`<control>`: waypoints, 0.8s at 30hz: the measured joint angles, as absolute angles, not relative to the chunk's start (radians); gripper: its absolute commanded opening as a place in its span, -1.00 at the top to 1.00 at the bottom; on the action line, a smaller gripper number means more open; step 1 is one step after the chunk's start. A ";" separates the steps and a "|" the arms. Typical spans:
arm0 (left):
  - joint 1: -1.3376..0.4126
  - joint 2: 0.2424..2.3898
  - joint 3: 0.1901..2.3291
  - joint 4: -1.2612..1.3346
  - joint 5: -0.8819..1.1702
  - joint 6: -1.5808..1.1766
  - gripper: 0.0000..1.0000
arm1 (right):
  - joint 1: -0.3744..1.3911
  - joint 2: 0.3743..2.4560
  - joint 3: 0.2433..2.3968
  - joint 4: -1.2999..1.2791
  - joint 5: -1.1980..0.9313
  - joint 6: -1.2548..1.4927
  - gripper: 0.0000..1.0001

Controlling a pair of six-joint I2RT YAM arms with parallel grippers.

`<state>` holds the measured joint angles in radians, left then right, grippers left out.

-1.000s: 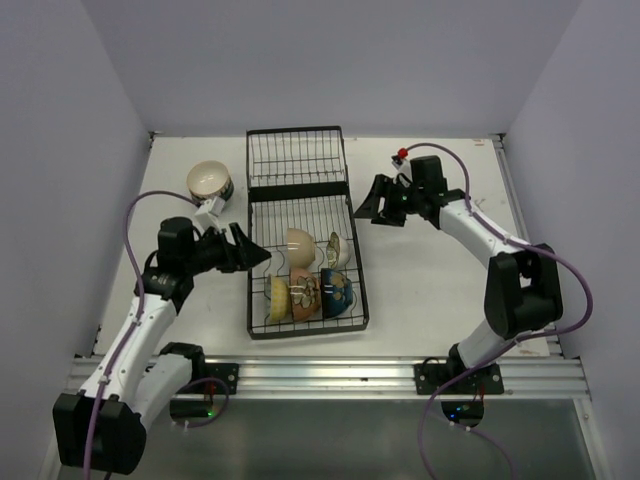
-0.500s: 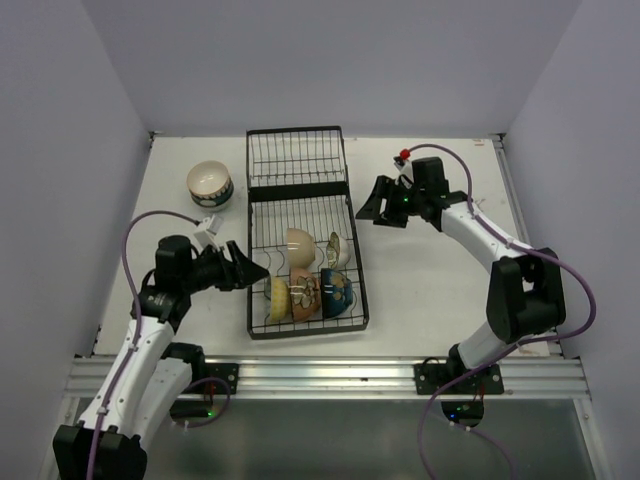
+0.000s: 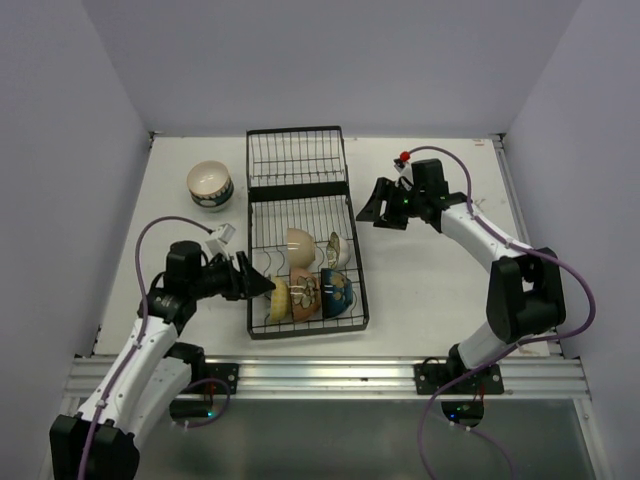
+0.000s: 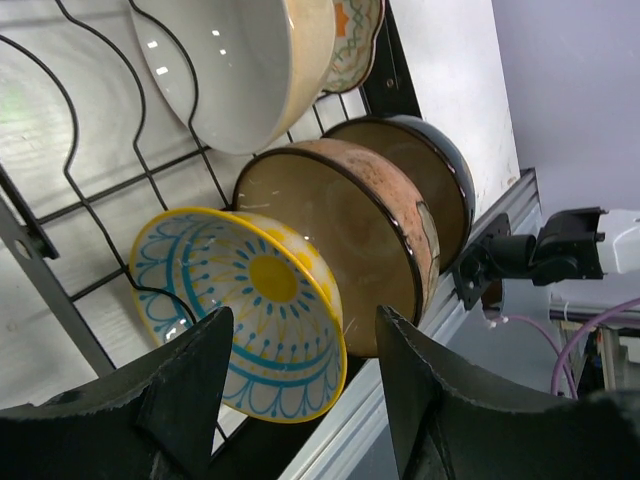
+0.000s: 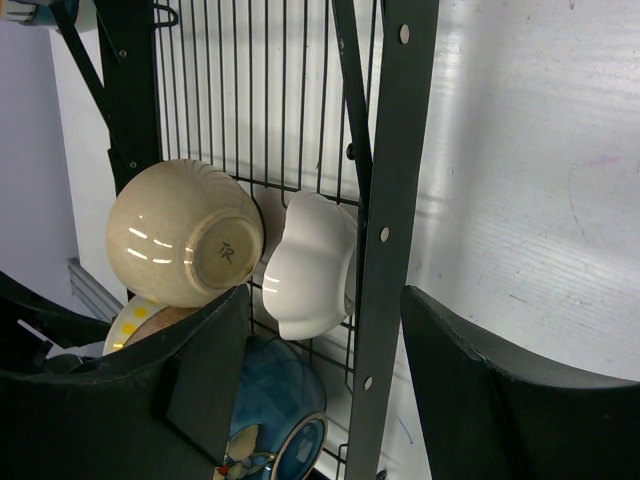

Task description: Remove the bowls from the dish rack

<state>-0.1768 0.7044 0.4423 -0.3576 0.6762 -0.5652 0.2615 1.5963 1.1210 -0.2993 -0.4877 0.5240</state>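
Note:
The black wire dish rack point(image 3: 297, 186) lies in the middle of the table. Its near section holds several bowls on edge: yellow point(image 3: 279, 299), pink-brown point(image 3: 304, 295), blue point(image 3: 337, 291), beige point(image 3: 300, 243) and white point(image 3: 339, 248). My left gripper point(image 3: 262, 284) is open at the rack's left side. In the left wrist view the yellow bowl point(image 4: 250, 310) has its rim between the fingers of that gripper point(image 4: 300, 390), with a gap on the right. My right gripper point(image 3: 372, 212) hangs open over the rack's right rail point(image 5: 385, 250), near the white bowl point(image 5: 310, 265).
A cream bowl with a dark band point(image 3: 210, 184) stands upright on the table left of the rack. The rack's far section holds nothing. Walls close in the table on the left, back and right. A metal rail point(image 3: 330, 375) runs along the near edge.
My left gripper has moved nearer and to the right, up to the yellow bowl, and its jaws have narrowed slightly. The right arm has barely moved.

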 measured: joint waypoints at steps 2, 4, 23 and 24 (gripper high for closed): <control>-0.201 0.712 0.434 -0.353 0.675 -0.566 -0.23 | 0.262 1.596 1.121 -0.299 -0.488 0.524 -0.31; -0.226 0.720 0.427 -0.353 0.671 -0.566 -0.21 | 0.262 1.596 1.121 -0.299 -0.487 0.524 -0.31; -0.337 0.723 0.357 -0.265 0.607 -0.698 0.25 | 0.262 1.598 1.086 -0.287 -0.485 0.524 -0.31; -0.338 0.721 0.355 -0.262 0.606 -0.701 0.25 | 0.262 1.598 1.085 -0.284 -0.485 0.524 -0.31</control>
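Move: Some 6 cm to the right of the left hand, about 3 cm back and 5 cm below it, the yellow bowl stands on its side in the rack, its open face turned left towards the fingers. The pink patterned bowl is about 5 cm farther right of it and 2 cm farther out. The beige bowl lies roughly 10 cm ahead and 10 cm right of the hand. From the right hand, the yellow bowl is about 24 cm left, 17 cm back and a bit lower. Easing right, down and back in about equal parts, some 4 cm in all, the left hand brings its fingertips astride the near upper rim of the yellow bowl, one inside the bowl and one outside. The fingers tip down about 5 degrees and narrow from well open to a smaller gap, still short of shut; a firm pinch can't be seen. ##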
